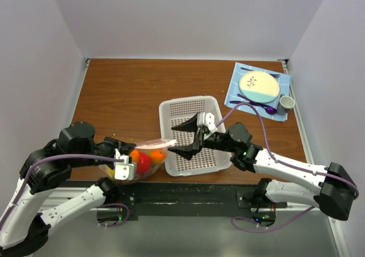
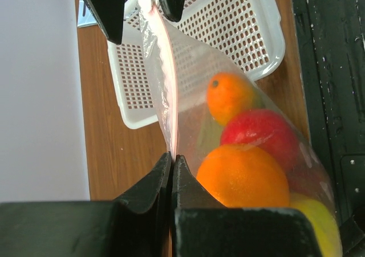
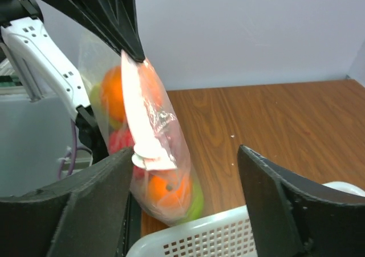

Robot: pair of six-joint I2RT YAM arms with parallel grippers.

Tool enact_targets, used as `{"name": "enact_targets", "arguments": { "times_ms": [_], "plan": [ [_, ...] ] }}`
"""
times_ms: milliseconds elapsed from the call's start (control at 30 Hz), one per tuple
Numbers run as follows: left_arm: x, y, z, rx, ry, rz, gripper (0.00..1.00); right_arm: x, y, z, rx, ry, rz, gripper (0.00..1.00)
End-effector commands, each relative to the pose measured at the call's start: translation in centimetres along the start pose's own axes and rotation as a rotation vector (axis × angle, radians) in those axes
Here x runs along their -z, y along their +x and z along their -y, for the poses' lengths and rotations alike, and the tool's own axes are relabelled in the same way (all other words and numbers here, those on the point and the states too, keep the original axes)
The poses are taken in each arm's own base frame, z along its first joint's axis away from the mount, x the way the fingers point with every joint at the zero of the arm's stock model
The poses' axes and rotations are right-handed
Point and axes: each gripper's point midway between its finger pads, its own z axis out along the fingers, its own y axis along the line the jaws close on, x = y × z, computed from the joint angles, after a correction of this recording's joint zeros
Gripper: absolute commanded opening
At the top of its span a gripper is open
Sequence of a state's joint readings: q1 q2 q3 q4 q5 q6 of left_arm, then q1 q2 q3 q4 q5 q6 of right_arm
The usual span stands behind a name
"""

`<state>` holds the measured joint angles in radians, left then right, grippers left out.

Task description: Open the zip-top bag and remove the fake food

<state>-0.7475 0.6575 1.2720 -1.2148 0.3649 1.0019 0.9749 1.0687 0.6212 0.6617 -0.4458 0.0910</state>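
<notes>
The zip-top bag [image 1: 149, 154] hangs just above the table's near edge, its pink zip strip [image 2: 169, 80] stretched towards the basket. Inside it is fake food: two oranges [image 2: 242, 174], a red apple [image 2: 259, 131] and something yellow. My left gripper [image 1: 130, 156] is shut on the near end of the zip strip, its jaws pressed together [image 2: 171, 157]. My right gripper [image 1: 173, 140] stands open around the strip's far end. In the right wrist view the bag [image 3: 165, 126] and its white slider tab [image 3: 149, 151] lie close to the left finger [image 3: 97, 200], well apart from the right one.
A white perforated basket [image 1: 194, 106] sits mid-table, under the right gripper and beside the bag. At the back right a blue cloth [image 1: 236, 92] carries a cream-and-blue plate [image 1: 259, 84], a small cup [image 1: 286, 102] and a purple spoon [image 1: 268, 109]. White walls close in both sides.
</notes>
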Motion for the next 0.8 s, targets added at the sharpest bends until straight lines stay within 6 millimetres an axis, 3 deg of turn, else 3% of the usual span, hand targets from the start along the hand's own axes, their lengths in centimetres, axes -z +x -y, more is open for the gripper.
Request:
{"name": "enact_targets", "arguments": {
  "times_ms": [0, 167, 367, 467, 500, 600, 700, 733, 767],
  "plan": [
    [0.3, -2.0, -1.8, 0.001, -0.052, 0.071, 0.00, -1.1, -2.8, -1.0, 0.001, -0.072, 0.089, 0.72],
    [0.7, -2.6, -2.3, 0.012, -0.074, 0.088, 0.00, -1.5, -2.2, -1.4, -0.027, -0.105, 0.090, 0.55],
    [1.2, -2.9, -2.5, 0.027, -0.084, 0.094, 0.00, -1.6, -2.1, -1.4, -0.050, -0.106, 0.099, 0.54],
    [1.2, -2.9, -2.3, 0.033, -0.084, 0.094, 0.00, -1.6, -2.8, -1.3, -0.044, -0.099, 0.117, 0.40],
    [1.3, -2.9, -2.3, 0.033, -0.083, 0.095, 0.00, -1.7, -2.9, -1.3, -0.043, -0.100, 0.120, 0.29],
    [1.2, -2.8, -2.1, 0.034, -0.078, 0.093, 0.00, -1.7, -3.5, -1.6, -0.040, -0.109, 0.132, 0.10],
    [1.1, -2.5, -2.1, 0.042, -0.089, 0.086, 0.00, -1.7, -3.5, -1.9, -0.047, -0.127, 0.132, 0.00],
    [1.2, -2.4, -2.1, 0.048, -0.102, 0.085, 0.09, -1.7, -3.5, -1.8, -0.050, -0.127, 0.131, 0.00],
    [1.1, -2.2, -2.6, 0.052, -0.125, 0.079, 0.26, -1.7, -3.4, -1.9, -0.053, -0.129, 0.132, 0.00]
  ]
}}
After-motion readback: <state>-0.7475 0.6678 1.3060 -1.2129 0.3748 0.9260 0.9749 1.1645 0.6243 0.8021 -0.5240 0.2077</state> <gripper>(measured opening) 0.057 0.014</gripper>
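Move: The bag's zip end hangs just inside my open right fingers, 1 cm or so left and 2 cm back of their middle, level with them. From there, the small orange in the bag lies about 7 cm left, 4 cm back and 8 cm lower; the basket's centre is some 9 cm right, 2 cm ahead and 15 cm down. From my left hand, pinching the strip's other end, the zip end is about 14 cm right, straight across, and 4 cm lower. I ease my right hand about 1.5 cm left and nearly 1 cm back onto the zip end, dipping a centimetre and coming back up, while its fingers go from about three-quarters open to fully shut, pinching the bag's film beside the zip end. My left hand stays put, rising barely 1 cm, and still has the strip between its fingertips, their grip just starting to ease. ##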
